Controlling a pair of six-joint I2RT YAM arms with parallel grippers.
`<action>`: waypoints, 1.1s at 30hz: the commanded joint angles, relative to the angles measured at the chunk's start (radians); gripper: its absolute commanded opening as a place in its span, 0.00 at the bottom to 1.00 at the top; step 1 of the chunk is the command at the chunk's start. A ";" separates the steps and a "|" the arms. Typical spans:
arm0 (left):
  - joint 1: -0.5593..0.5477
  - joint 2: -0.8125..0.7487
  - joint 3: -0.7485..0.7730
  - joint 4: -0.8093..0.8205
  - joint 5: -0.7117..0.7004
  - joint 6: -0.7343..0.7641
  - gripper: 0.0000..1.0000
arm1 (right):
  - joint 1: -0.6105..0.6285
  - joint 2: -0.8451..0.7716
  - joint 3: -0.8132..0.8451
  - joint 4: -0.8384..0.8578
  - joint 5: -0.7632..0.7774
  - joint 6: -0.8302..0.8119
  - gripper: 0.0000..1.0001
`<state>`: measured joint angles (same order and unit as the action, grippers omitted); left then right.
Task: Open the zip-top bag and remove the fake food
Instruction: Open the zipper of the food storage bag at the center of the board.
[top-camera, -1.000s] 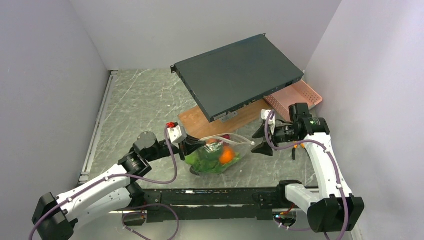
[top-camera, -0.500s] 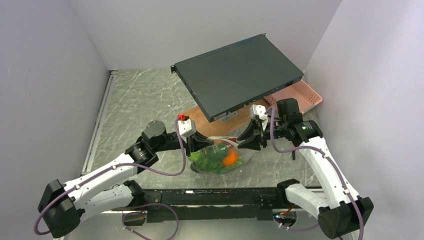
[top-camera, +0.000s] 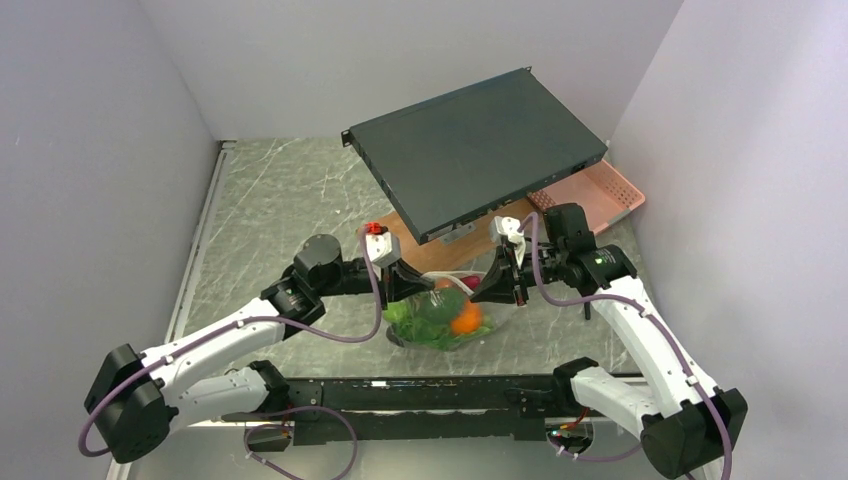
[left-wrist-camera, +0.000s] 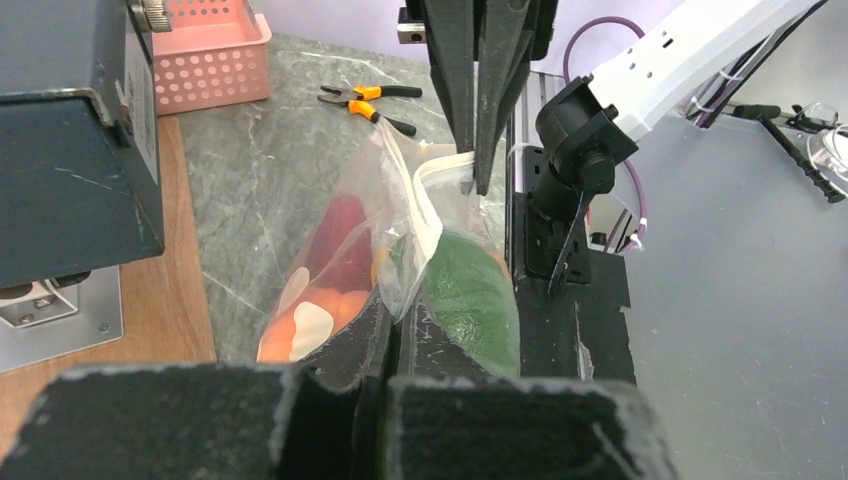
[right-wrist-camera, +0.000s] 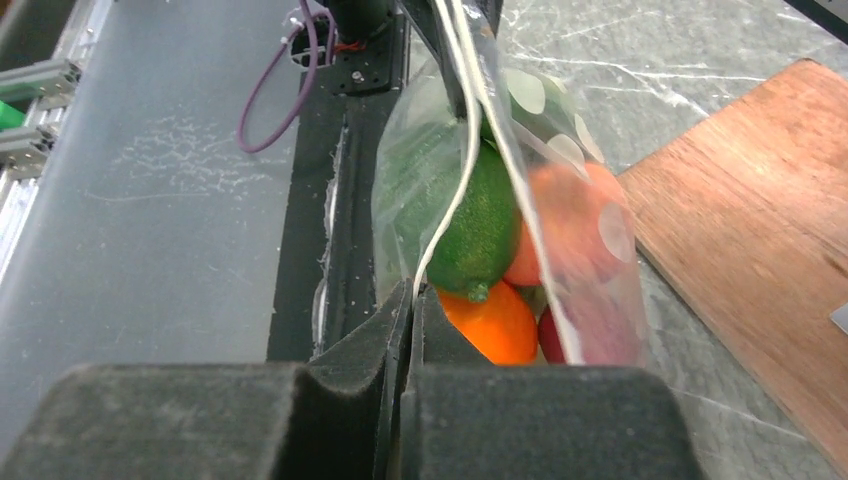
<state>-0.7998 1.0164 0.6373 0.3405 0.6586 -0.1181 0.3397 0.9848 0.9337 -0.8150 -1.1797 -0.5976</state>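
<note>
The clear zip-top bag (top-camera: 425, 335) hangs between my two grippers just above the table's near middle. Inside it lies the fake food: a green lime-like piece (right-wrist-camera: 470, 230), an orange one (right-wrist-camera: 495, 320), red pieces (left-wrist-camera: 335, 235) and leafy green (top-camera: 410, 322). My left gripper (top-camera: 412, 288) is shut on one side of the bag's top edge (left-wrist-camera: 405, 300). Opposite it, my right gripper (top-camera: 487, 290) is shut on the other side, pinching the white zip strip (right-wrist-camera: 440, 240). The right gripper's fingers (left-wrist-camera: 455, 90) show at the top of the left wrist view. The bag's mouth gapes open in a wedge.
A dark flat equipment box (top-camera: 480, 150) rests tilted over a wooden board (top-camera: 400, 240) behind the bag. At the back right stands a pink lattice basket (top-camera: 610, 190). Orange-handled pliers (left-wrist-camera: 365, 100) lie on the marble top. A black rail (top-camera: 420, 390) runs along the near edge.
My right gripper has swung left to the bag's zip edge and shut on it. The left arm has carried the bag slightly right.
</note>
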 joint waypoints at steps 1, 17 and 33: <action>0.003 0.022 0.056 0.091 0.010 -0.042 0.00 | 0.009 -0.020 0.014 0.034 -0.073 0.064 0.00; 0.003 -0.184 0.033 -0.025 -0.178 -0.165 0.84 | -0.019 -0.130 -0.096 0.439 -0.033 0.669 0.00; 0.003 -0.143 0.091 -0.069 -0.302 -0.487 0.92 | -0.021 -0.184 -0.154 0.576 0.396 1.129 0.00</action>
<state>-0.7971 0.8352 0.6777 0.2413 0.4046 -0.4580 0.3222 0.8055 0.8005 -0.3115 -0.9817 0.3779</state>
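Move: Hanging between the two shut grippers by its rim, the zip-top bag has its filled body about 9 cm below the left hand, 2 cm to its right and 1 cm back. From the right hand that body lies some 5 cm left, 1 cm ahead and 9 cm down. The orange in it is about 7 cm right of the left hand, 2 cm back and 9 cm below; the wooden board's middle lies roughly 18 cm ahead, 4 cm right and 17 cm down from the left hand. Opening its fingers wide to let go of the rim, the left hand eases slightly forward, then rises about 6 cm and draws some 3 cm left, turning a little counter-clockwise. The right keeps its pinch on the zip rim and lifts the bag about 4 cm, rolling about its fingers and swinging clockwise, roughly 25 degrees each, with a small push forward at the end. ##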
